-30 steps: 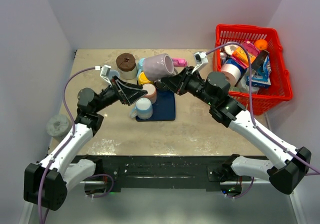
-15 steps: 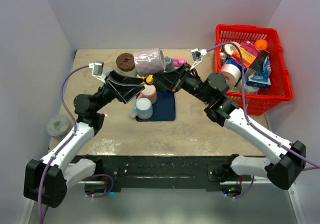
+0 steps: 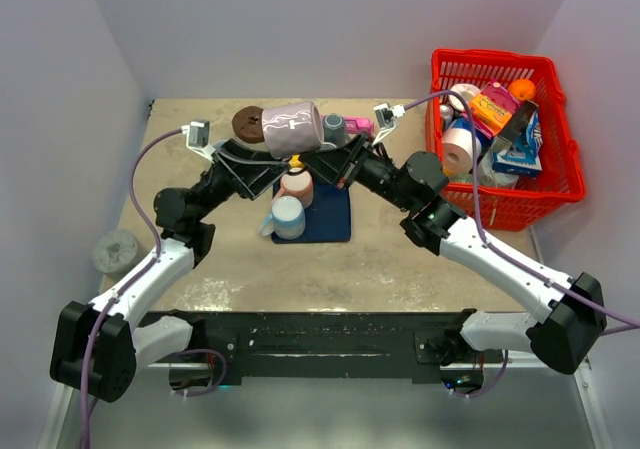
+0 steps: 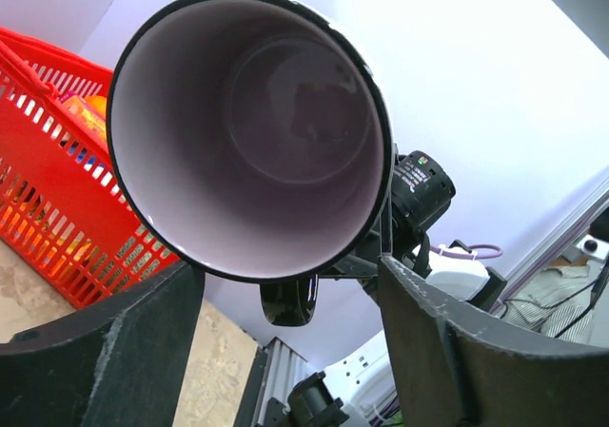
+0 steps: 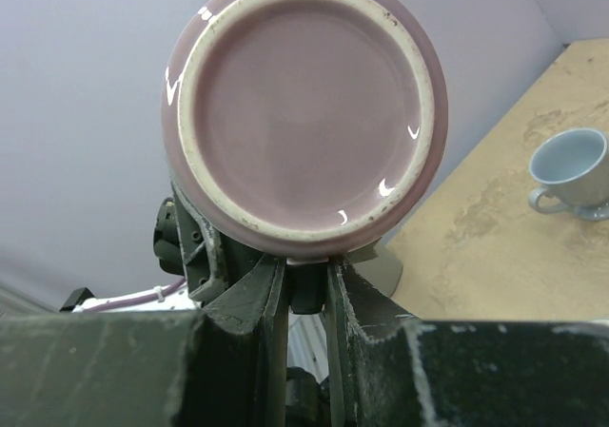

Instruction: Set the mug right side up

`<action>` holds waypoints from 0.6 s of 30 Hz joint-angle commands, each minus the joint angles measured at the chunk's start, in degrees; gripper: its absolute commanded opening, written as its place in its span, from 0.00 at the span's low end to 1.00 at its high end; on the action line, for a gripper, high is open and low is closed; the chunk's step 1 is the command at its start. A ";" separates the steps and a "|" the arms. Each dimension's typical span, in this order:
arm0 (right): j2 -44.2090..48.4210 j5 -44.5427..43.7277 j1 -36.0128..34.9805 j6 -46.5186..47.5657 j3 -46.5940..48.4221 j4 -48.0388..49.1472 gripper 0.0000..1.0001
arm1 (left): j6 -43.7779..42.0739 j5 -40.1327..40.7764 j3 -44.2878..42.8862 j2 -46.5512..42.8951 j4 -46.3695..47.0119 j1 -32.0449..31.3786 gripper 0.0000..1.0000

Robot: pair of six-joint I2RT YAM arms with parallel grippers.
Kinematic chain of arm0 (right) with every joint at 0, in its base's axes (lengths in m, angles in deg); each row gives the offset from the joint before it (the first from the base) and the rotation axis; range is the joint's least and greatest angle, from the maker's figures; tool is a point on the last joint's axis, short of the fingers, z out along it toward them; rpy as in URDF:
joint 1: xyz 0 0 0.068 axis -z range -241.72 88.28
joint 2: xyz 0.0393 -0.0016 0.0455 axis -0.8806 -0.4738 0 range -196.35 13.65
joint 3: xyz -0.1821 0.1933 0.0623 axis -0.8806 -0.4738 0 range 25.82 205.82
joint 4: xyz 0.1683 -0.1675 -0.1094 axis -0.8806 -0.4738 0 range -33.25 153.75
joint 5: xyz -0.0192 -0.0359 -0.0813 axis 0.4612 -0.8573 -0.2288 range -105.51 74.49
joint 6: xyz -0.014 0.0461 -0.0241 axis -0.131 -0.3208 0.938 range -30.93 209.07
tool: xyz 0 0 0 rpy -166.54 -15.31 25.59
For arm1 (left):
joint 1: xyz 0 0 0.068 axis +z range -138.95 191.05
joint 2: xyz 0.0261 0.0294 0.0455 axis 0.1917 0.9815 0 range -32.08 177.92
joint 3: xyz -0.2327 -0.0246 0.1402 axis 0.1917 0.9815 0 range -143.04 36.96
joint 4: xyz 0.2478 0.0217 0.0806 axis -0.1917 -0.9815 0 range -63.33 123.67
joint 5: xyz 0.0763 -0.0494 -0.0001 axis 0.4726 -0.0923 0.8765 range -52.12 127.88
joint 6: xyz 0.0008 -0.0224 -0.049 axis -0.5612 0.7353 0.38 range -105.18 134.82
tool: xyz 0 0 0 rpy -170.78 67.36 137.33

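Observation:
The mug (image 3: 291, 127) is glossy purple with a dark handle and hangs on its side in the air over the back middle of the table. My right gripper (image 3: 326, 161) is shut on the mug's handle. In the right wrist view the mug's base (image 5: 304, 113) faces the camera, and the right gripper (image 5: 306, 277) pinches the handle below it. My left gripper (image 3: 268, 162) is open beside the mug's mouth. In the left wrist view the mug's open mouth (image 4: 247, 132) faces the camera above the left gripper (image 4: 285, 267), whose jaws stand wide apart.
A blue mat (image 3: 332, 221) under the mug carries a pale blue cup (image 3: 288, 217) and a pink cup (image 3: 297, 186). A brown lidded jar (image 3: 250, 123) stands back left. A red basket (image 3: 560, 185) full of items is at the right. A grey roll (image 3: 115, 250) lies far left.
The mug has moved left and tilted a little in the right gripper. My left arm has risen and brought its open gripper up to the mug's mouth.

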 commanded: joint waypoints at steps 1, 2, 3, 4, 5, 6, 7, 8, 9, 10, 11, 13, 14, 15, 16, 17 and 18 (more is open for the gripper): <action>0.11 -0.15 -0.81 -0.65 0.45 10.26 0.00 | 2.61 1.70 -1.32 1.22 5.70 -1.09 0.73; 0.01 -0.32 -1.07 -0.74 0.37 10.52 0.00 | 2.61 1.62 -1.32 1.48 6.40 -1.44 0.73; -0.07 -0.50 -1.07 -0.74 0.19 10.87 0.00 | 2.44 1.53 -1.32 1.40 6.32 -1.71 0.72; -0.16 -0.50 -1.16 -0.65 0.10 11.05 0.00 | 1.83 1.61 -1.41 1.31 5.97 -1.89 0.70; -0.42 -0.68 -1.33 -0.74 0.01 11.14 0.00 | 1.47 1.70 -1.50 1.05 4.83 -2.15 0.69; -0.60 -0.68 -1.42 -0.83 -0.07 11.31 0.00 | 1.03 1.96 -1.59 0.78 4.21 -2.24 0.66; -0.69 -0.85 -1.42 -0.92 -0.25 11.58 0.00 | 0.68 2.23 -1.50 0.69 3.77 -2.24 0.64; -0.95 -0.85 -1.51 -1.00 -0.42 11.75 0.00 | 0.68 2.23 -1.41 0.52 3.25 -2.33 0.62; -1.04 -0.85 -1.51 -1.09 -0.43 11.84 0.00 | 0.50 2.32 -1.41 0.43 3.24 -2.33 0.56; -1.04 -0.85 -1.60 -1.09 -0.51 11.84 0.00 | 0.50 2.41 -1.41 0.43 3.33 -2.33 0.54; -1.04 -0.85 -1.60 -1.09 -0.60 11.84 0.00 | 0.33 2.41 -1.41 0.34 2.89 -2.33 0.51; -1.13 -0.77 -1.69 -1.00 -0.69 11.84 0.00 | 0.06 2.58 -1.59 0.34 2.80 -2.33 0.42; -1.04 -0.59 -1.77 -0.83 -0.69 11.67 0.00 | -0.11 2.76 -1.59 0.34 2.63 -2.33 0.40; -1.13 -0.42 -1.69 -0.65 -0.69 11.49 0.00 | -0.11 3.02 -1.59 0.26 2.54 -2.33 0.33; -1.04 -0.33 -1.77 -0.48 -0.69 11.32 0.00 | -0.20 3.28 -1.59 0.34 2.36 -2.33 0.30; -1.04 -0.15 -1.86 0.05 -0.69 11.06 0.00 | -0.20 3.37 -1.59 0.34 2.19 -2.33 0.28; -1.04 0.37 -2.04 0.57 -0.69 11.05 0.00 | -0.11 3.81 -1.67 0.34 2.19 -2.33 0.20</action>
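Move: The mug is held on its side in the air, mouth towards the left hand, its handle about 2 cm to the right of that hand's open fingers and roughly level with them; its body sits some 5 cm ahead and 4 cm above. On the tray some 34 cm below stand the light-blue mug, about 6 cm ahead and 3 cm left, and the pink mug, 15 cm ahead and 2 cm left. From the right hand, which keeps the handle pinched, the handle is some 1 cm to the left. The left hand eases about 1 cm to the right, towards the mug's mouth side, bringing its fingers to either side of the handle, and closes them from wide open to roughly a third while the wrist barely tips; whether they already grip the handle isn't clear. The right hand keeps its pinch on the handle and carries the mug about 1 cm left into the closing fingers. ##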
